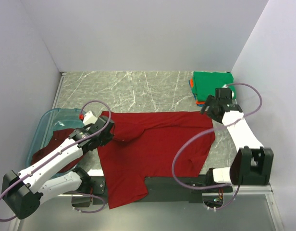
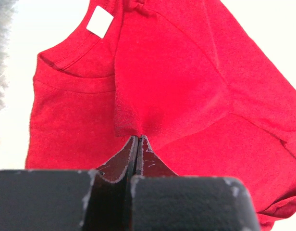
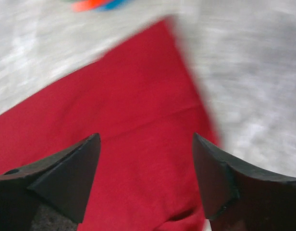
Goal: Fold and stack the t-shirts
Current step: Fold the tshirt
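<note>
A bright red t-shirt (image 1: 153, 144) lies spread across the marble table, its lower part hanging over the near edge. My left gripper (image 1: 112, 132) is shut on a pinched fold of it near the collar; in the left wrist view the closed fingertips (image 2: 138, 138) bite the red cloth (image 2: 186, 72) below the white neck label (image 2: 100, 21). My right gripper (image 1: 205, 108) hovers open over the shirt's far right corner (image 3: 138, 96), with nothing between its fingers (image 3: 88, 159). A folded stack topped by a green shirt (image 1: 213, 84) sits at the far right. A maroon shirt (image 1: 47, 153) lies in the tub.
The translucent blue tub (image 1: 38, 132) stands at the left, beside the left arm. Orange and blue folded edges (image 1: 192, 86) show under the green shirt. Bare marble (image 1: 129, 91) stretches behind the red shirt. White walls close in the table on three sides.
</note>
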### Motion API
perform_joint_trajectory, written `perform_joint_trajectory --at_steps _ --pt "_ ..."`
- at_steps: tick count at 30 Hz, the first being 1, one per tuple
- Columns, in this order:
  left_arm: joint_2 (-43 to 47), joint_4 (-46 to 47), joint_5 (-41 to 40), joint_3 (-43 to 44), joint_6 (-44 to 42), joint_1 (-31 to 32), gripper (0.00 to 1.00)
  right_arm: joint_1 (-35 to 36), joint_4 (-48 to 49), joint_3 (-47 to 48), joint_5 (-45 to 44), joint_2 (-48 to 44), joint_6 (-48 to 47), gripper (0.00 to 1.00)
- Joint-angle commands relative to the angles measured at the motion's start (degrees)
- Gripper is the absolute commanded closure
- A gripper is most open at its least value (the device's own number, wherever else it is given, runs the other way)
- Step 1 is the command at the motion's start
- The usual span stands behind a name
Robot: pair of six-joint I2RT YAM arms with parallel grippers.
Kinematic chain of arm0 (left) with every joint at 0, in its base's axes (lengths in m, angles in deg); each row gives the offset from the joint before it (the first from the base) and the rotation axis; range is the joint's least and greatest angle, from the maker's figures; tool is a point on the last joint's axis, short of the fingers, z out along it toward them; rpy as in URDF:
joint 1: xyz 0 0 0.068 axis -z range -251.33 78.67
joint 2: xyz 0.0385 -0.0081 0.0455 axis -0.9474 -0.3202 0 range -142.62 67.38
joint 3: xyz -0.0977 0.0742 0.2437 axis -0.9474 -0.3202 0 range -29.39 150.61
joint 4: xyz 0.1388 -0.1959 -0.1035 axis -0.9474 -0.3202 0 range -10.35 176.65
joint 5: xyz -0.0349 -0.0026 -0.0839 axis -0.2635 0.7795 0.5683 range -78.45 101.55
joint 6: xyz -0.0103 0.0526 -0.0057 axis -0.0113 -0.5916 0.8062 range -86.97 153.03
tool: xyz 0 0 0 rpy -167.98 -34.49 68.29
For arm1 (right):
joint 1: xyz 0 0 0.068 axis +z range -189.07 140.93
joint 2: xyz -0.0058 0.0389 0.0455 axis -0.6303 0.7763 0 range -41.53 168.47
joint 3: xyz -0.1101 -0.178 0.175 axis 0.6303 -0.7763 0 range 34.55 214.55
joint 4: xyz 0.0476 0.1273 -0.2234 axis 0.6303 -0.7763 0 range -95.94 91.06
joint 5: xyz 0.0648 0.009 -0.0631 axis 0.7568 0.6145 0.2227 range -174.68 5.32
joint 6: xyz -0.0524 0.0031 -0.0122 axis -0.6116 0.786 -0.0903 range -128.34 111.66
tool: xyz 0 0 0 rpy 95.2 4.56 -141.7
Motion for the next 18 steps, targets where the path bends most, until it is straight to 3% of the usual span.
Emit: perform_joint_trajectory --at_steps 1,5,10,18 --pt "-0.89 3.91 -0.1 0.55 -1.65 0.28 0.99 7.8 7.52 -2.69 14.68 -7.09 -3.86 0.16" --pt "-4.4 7.34 -2.21 2.21 -3.67 0.02 0.99 19.78 10.94 -4.63 17.41 -10.35 -4.57 0.16" --pt "-10.73 13.5 -0.11 5.9 -10.7 -7.17 0.99 31.2 18.07 -6.39 26.02 -8.25 -5.18 0.16" --pt "-22.15 21.68 5.7 12.57 -19.06 -15.79 0.99 48.69 18.24 1.25 18.56 7.29 -5.45 0.16"
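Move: The left hand still pinches the red t-shirt; its far-left corner lies about 12 cm ahead of this hand and 3 to its left, and the bin some 26 cm left, level with it. From the open right hand, the t-shirt's middle lies about 23 cm left and 16 back, and the folded stack some 12 ahead and 5 right; all lie below. Open right hand swings counter-clockwise, 30 cm left over the shirt; left draws its pinched cloth 10 cm forward. ##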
